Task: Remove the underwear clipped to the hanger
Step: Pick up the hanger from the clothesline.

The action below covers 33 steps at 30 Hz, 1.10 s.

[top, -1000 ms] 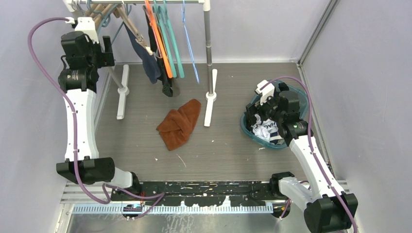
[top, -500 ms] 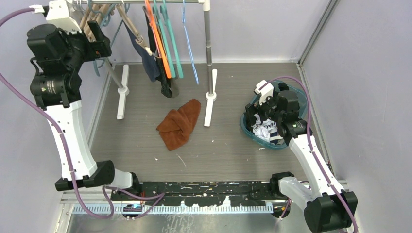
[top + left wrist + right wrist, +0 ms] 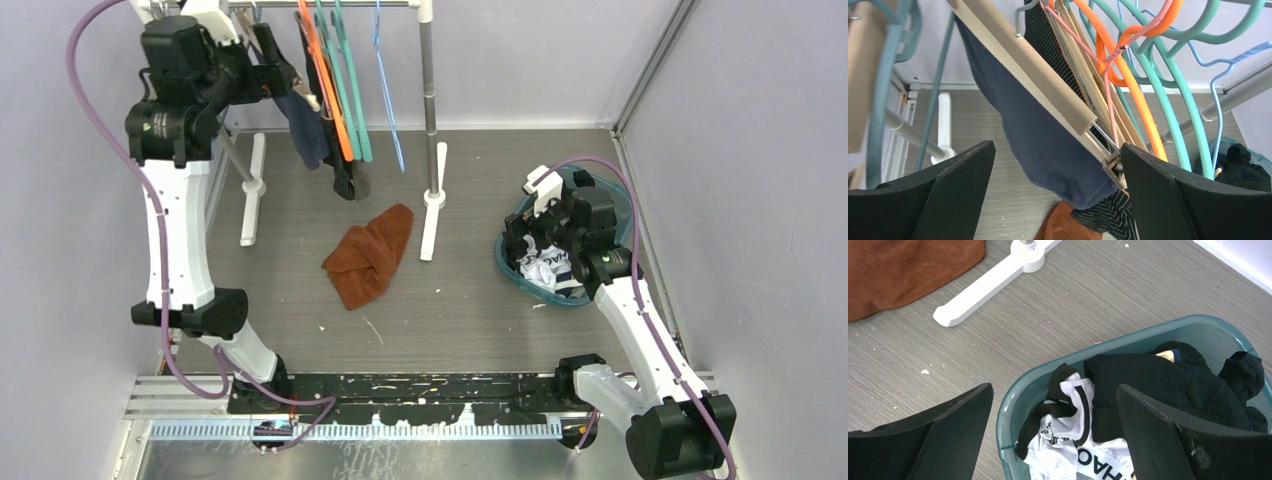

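Dark navy underwear hangs clipped to a beige wooden hanger on the rack, and a dark striped piece hangs just behind and below it. My left gripper is raised to the rack and open, its wide jaws either side of the navy cloth and the hanger's clip end, touching neither. From above, my left gripper sits right beside the navy underwear. My right gripper stands open and empty over the teal basket.
Orange hangers, teal hangers and a blue hanger crowd the rail to the right of the beige one. The rack's pole and white feet stand on the floor. A rust-brown cloth lies mid-floor. Black and white garments fill the basket.
My left arm has swung up and to the right from the left wall to the hanger, and its jaws have stayed wide open. The right arm has not moved.
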### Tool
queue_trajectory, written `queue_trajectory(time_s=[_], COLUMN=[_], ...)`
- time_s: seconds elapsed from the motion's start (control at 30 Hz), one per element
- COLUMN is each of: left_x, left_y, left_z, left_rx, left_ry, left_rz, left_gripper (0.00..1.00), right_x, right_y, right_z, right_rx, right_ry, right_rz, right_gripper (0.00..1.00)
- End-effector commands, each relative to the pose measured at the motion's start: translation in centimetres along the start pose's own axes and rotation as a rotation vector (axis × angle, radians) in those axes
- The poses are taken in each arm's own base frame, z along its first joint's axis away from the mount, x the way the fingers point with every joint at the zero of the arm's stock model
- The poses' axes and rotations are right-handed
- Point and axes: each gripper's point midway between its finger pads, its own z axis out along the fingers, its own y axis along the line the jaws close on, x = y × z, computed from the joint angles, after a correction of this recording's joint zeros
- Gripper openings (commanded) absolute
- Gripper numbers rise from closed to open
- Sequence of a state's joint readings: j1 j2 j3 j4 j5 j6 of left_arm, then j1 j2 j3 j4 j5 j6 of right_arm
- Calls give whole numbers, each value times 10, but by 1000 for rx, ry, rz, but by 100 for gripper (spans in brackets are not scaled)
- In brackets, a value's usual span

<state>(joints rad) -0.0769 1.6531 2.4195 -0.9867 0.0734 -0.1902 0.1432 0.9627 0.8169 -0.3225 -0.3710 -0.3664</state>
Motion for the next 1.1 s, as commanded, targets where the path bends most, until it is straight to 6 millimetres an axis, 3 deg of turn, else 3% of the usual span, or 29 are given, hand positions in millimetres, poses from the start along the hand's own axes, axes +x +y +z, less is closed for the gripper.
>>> queue_trajectory(time_s=[0.0, 0.23, 0.63, 1.07], left_x=[-18, -21, -42, -22], left_y=[-3, -4, -12, 4], left_z=[9, 26, 34, 48], left_rx=[-31, -30, 6, -73], left_ry=[-68, -89, -200, -139], left_rz=[5, -5, -81, -50], left_gripper=[100, 100, 100, 68], right_x=[-4, 0, 5, 11], right_y=[-5, -4, -3, -1], right_z=[2, 4, 7, 11], right_rx=[20, 13, 5, -6], right_ry=[-17, -4, 12, 36], right_rz=[-31, -35, -43, -48], right_gripper=[100, 100, 100, 100])
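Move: Nearly straight ahead of the open left hand, about 12 cm out, 2 cm to its right and roughly 2 cm lower, is the middle of the wooden hanger with the navy underwear; its near end slants back towards the right finger. A grey-blue hanger stands about 9 cm left and 8 cm ahead, and the orange hanger 12 cm ahead and 9 cm right, both near hand height. From the right hand, the wooden hanger is some 22 cm ahead, 47 cm left and 27 cm higher. Reaching forward about 5.5 cm, the left hand brings its open fingers in around the near half of the wooden hanger, the right finger going in between it and the hangers on its right. It dips some 2.5 cm, comes most of the way back up, then sinks slightly again as the fingers begin to close, by about a quarter of their opening. The open right hand sinks about 2 cm over the basket. ##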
